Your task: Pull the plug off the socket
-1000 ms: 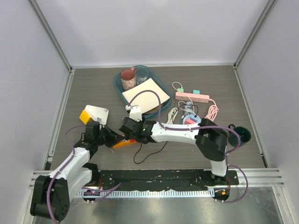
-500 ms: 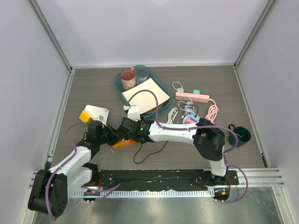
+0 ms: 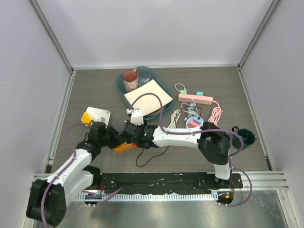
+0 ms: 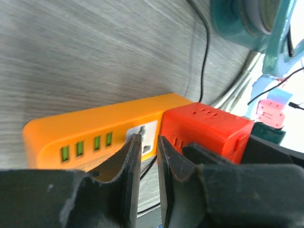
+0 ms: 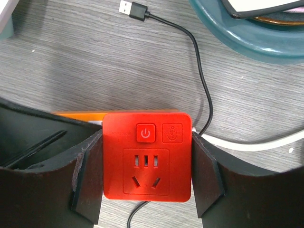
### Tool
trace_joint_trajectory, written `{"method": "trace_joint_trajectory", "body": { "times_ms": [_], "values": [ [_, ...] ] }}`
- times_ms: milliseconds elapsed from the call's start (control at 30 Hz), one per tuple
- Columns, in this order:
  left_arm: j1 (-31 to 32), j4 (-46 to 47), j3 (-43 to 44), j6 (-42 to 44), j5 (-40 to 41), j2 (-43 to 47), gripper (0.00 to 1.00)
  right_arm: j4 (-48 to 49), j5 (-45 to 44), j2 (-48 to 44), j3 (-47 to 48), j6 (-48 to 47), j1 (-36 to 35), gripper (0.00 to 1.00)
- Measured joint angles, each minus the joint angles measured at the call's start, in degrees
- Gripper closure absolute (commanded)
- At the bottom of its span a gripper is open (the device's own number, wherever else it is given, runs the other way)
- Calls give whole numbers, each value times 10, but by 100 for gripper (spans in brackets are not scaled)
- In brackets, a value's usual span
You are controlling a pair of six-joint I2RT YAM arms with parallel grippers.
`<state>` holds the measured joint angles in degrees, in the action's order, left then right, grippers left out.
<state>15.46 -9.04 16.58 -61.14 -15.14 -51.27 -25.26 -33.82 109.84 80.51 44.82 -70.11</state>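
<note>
The orange socket strip (image 3: pixel 122 147) is held up off the table, between the two arms. In the left wrist view the orange socket strip (image 4: pixel 90 133) shows green slots and a white outlet face. The red cube plug (image 4: pixel 204 126) sits tight against the strip's right end, and its pins are hidden. My right gripper (image 5: pixel 147 164) is shut on the red plug (image 5: pixel 147 156), one finger (image 5: pixel 88 175) on each side. My left gripper (image 4: pixel 148 142) hovers over the white outlet face. Its fingers (image 4: pixel 128 171) stand a narrow gap apart with nothing between them.
A black cable (image 5: pixel 202 80) with a USB end (image 5: pixel 133 9) runs past the plug. A teal tray (image 3: pixel 119 88) holding a mug, a glass and paper sits behind. A pink power strip (image 3: pixel 194 99), tangled cords (image 3: pixel 190 116), a white-and-yellow box (image 3: pixel 97 115) and a dark green cup (image 3: pixel 246 137) lie around.
My left gripper's fingers have parted slightly from a shut state. Both grippers have held their places over the orange strip. The right grip on the red plug is unchanged.
</note>
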Motion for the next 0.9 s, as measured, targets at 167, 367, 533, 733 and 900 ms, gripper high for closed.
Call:
{"method": "trace_joint_trajectory", "body": {
  "times_ms": [167,367,533,733,900],
  "values": [
    [0,-83,11,11,1,39,96,2,-5,-5,-7,1,1,92],
    [0,-89,-16,-7,0,74,100,5,-7,-6,-11,4,1,92],
    [0,-14,-38,-31,-13,49,100,19,-6,-13,-24,3,2,92],
    [1,22,-16,-23,-24,-19,100,32,-6,-20,-37,2,5,92],
    [2,43,-15,-14,-31,-36,100,6,-2,-15,-19,1,9,92]
  ]
}}
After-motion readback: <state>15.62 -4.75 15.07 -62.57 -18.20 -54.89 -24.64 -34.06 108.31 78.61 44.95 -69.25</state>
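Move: The red plug, gripped by the right fingers, has its middle about 4 cm right and 1 cm ahead of the left hand point, roughly level with it. The orange socket's middle is some 3 cm left, 1 cm back and 1 cm below the left hand, or about 6 cm left, 1 cm back and 2 cm below the right hand. The USB connector lies around 10 cm ahead of the left hand, 1 cm left and 4 cm lower. Left hand backs off 2.5 cm, closing, then returns lower to the plug-socket joint; right hand keeps the plug. ##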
